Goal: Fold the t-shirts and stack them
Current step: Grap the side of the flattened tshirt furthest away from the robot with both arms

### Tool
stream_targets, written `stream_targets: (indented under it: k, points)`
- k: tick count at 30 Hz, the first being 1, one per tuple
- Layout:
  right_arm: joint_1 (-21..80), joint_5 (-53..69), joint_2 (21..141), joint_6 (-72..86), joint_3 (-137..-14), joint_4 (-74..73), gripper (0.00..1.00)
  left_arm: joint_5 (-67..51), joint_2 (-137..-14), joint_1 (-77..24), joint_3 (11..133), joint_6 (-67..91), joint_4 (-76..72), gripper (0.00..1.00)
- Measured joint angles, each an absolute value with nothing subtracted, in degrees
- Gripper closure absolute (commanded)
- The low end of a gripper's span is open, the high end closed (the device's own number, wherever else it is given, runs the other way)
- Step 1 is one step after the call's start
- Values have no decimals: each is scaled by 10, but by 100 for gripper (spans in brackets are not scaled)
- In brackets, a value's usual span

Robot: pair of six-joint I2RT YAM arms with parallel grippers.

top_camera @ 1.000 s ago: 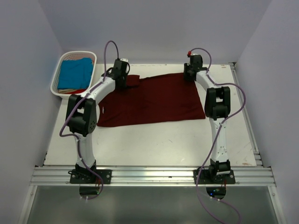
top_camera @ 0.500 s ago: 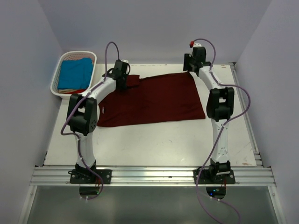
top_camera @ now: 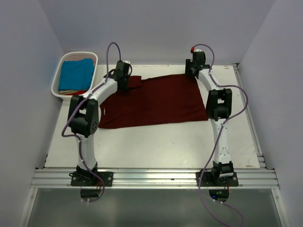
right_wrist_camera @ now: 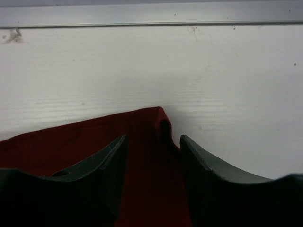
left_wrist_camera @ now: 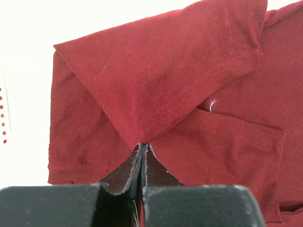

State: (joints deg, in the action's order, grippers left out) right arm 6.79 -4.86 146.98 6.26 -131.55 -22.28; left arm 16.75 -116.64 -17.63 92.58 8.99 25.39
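A dark maroon t-shirt point(top_camera: 156, 101) lies spread flat across the far half of the table. My left gripper point(top_camera: 124, 85) is at its far left sleeve. In the left wrist view that gripper point(left_wrist_camera: 142, 145) is shut on the point of the folded-over sleeve point(left_wrist_camera: 161, 80). My right gripper point(top_camera: 191, 72) hovers over the shirt's far right corner. Seen from the right wrist, it point(right_wrist_camera: 154, 142) is open, its fingers either side of that corner point(right_wrist_camera: 151, 118), which rests on the table. A turquoise-blue t-shirt point(top_camera: 77, 73) lies in the basket.
The white slatted basket point(top_camera: 60, 66) stands at the far left corner of the white table point(top_camera: 156, 142). A metal rail point(right_wrist_camera: 151, 16) runs along the table's far edge, just beyond the right gripper. Walls close in on both sides.
My right gripper has opened and let go of the shirt's far right corner, lifting a little. The left gripper has stayed shut on the sleeve.
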Motion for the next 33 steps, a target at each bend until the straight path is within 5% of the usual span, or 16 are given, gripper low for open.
stream_targets:
  k: [6,17,24,33]
  points:
    - [68,-57,1485,62,-1316,-231,49,168,-1167,-176,926,90,254,100]
    - [67,-95,1486,62,-1321,-229,69,168,-1167,-176,926,90,254,100]
    - [66,-110,1486,65,-1321,-228,100,168,-1171,-176,926,90,254,100]
    - [66,-115,1486,68,-1320,-224,100,168,-1173,-176,926,90,254,100]
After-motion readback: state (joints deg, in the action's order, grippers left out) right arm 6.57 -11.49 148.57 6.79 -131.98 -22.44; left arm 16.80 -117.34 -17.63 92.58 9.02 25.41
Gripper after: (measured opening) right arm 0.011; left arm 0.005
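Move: The t-shirt's far right corner stands between and just beyond the right hand's open fingers, about 2 cm ahead, 1 cm to the right and 2 cm down. From that hand, the folded-back sleeve lies some 32 cm left and 7 cm back, and the t-shirt's near right corner about 32 cm back and 6 cm right. From the left hand, already shut on the t-shirt, the far right corner is roughly 15 cm ahead and 41 cm right. The right fingers close from about half open to shut, pinching the t-shirt's edge just short of its far right corner. First that hand sinks nearly 2 cm to the cloth, then slides about 2 cm right, turning some 5 degrees clockwise as it shuts. The left hand keeps its fingers shut on the cloth, staying almost in place. ##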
